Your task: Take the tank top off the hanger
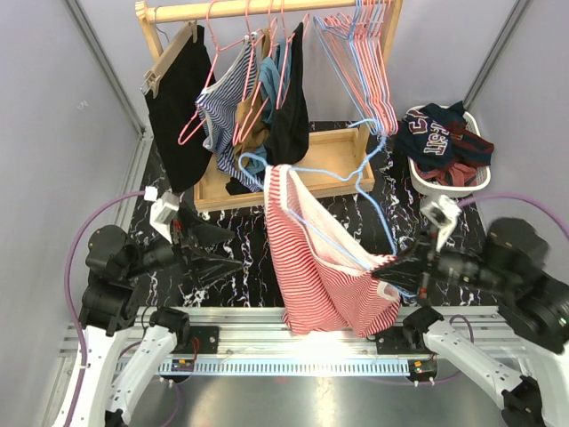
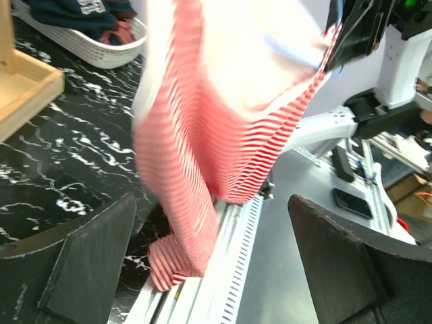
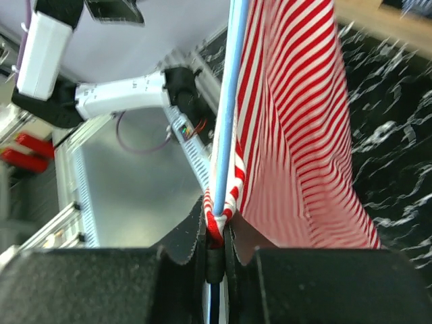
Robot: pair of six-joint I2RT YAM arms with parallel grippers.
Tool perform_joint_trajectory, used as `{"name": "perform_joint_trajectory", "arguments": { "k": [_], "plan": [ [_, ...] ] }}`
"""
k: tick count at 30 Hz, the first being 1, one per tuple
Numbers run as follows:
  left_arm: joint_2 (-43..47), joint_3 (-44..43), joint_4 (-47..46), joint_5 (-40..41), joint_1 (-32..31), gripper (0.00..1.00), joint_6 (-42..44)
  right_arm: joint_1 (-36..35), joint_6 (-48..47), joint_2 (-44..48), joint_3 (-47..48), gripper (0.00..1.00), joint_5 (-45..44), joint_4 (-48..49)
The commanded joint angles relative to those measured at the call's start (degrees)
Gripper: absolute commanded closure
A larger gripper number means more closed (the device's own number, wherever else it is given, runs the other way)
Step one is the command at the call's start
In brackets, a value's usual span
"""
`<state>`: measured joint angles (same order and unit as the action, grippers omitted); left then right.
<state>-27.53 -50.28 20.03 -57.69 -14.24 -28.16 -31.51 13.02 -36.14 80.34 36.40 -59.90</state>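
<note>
The tank top [image 1: 316, 258] is red-and-white striped and hangs on a light blue wire hanger [image 1: 331, 233] in mid-air over the near part of the table. Its lower hem droops onto the metal rail. My right gripper [image 1: 384, 271] is shut at the hanger's right end. In the right wrist view the gripper [image 3: 216, 233] pinches the blue hanger wire [image 3: 229, 101] together with the tank top's strap [image 3: 223, 202]. My left gripper [image 1: 236, 252] is open to the left of the cloth and apart from it. In the left wrist view the tank top [image 2: 202, 135] hangs beyond the wide-spread fingers [image 2: 81, 263].
A wooden rack [image 1: 293, 182] at the back holds several hangers with dark and striped garments [image 1: 236, 98] and several bare wire hangers [image 1: 369, 62]. A white basket [image 1: 444, 182] of clothes sits at the back right. The perforated metal rail [image 1: 267, 342] runs along the near edge.
</note>
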Motion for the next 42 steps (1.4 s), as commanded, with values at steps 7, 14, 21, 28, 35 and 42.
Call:
{"name": "perform_joint_trajectory", "arguments": {
  "k": [7,14,21,28,35,42],
  "plan": [
    [-2.0,3.2,-1.9,21.7,-6.3,0.01,2.0,-0.2,6.7,-0.8,-7.9,1.0,9.5,6.1],
    [-12.1,-0.1,-1.7,45.7,-28.1,0.01,4.4,-0.2,10.5,-0.2,-10.0,1.0,8.9,14.9],
    [-13.5,-0.6,-6.8,60.1,-33.7,0.05,4.3,-0.2,11.2,0.3,-12.7,1.0,7.9,15.9],
    [-15.9,-3.3,-5.4,63.8,-35.9,0.35,5.7,-0.3,8.0,1.2,-13.9,1.0,3.7,8.1],
    [-14.3,-2.8,-3.5,68.3,-35.9,1.0,5.2,-0.2,7.3,4.0,-14.1,1.0,0.4,1.6],
    [-10.7,-3.0,0.8,77.4,-35.8,1.0,5.0,-0.2,5.2,4.1,-13.9,1.0,-2.6,-4.0]
  ]
}}
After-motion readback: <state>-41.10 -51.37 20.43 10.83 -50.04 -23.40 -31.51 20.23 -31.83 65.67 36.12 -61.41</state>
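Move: The tank top's free shoulder strap is roughly 14 cm ahead of the left hand, 10 cm to its right and some 6 cm above. The blue hanger's free end lies about 7 cm left of that strap; the middle of the rack tray's front edge sits some 16 cm ahead of the left hand, 14 cm right and 20 cm below. From the right hand, that strap is about 20 cm ahead, 26 cm left and 10 cm up. The left hand reaches about 10 cm forward and down, pinching the free strap, as the right lowers the held hanger. ##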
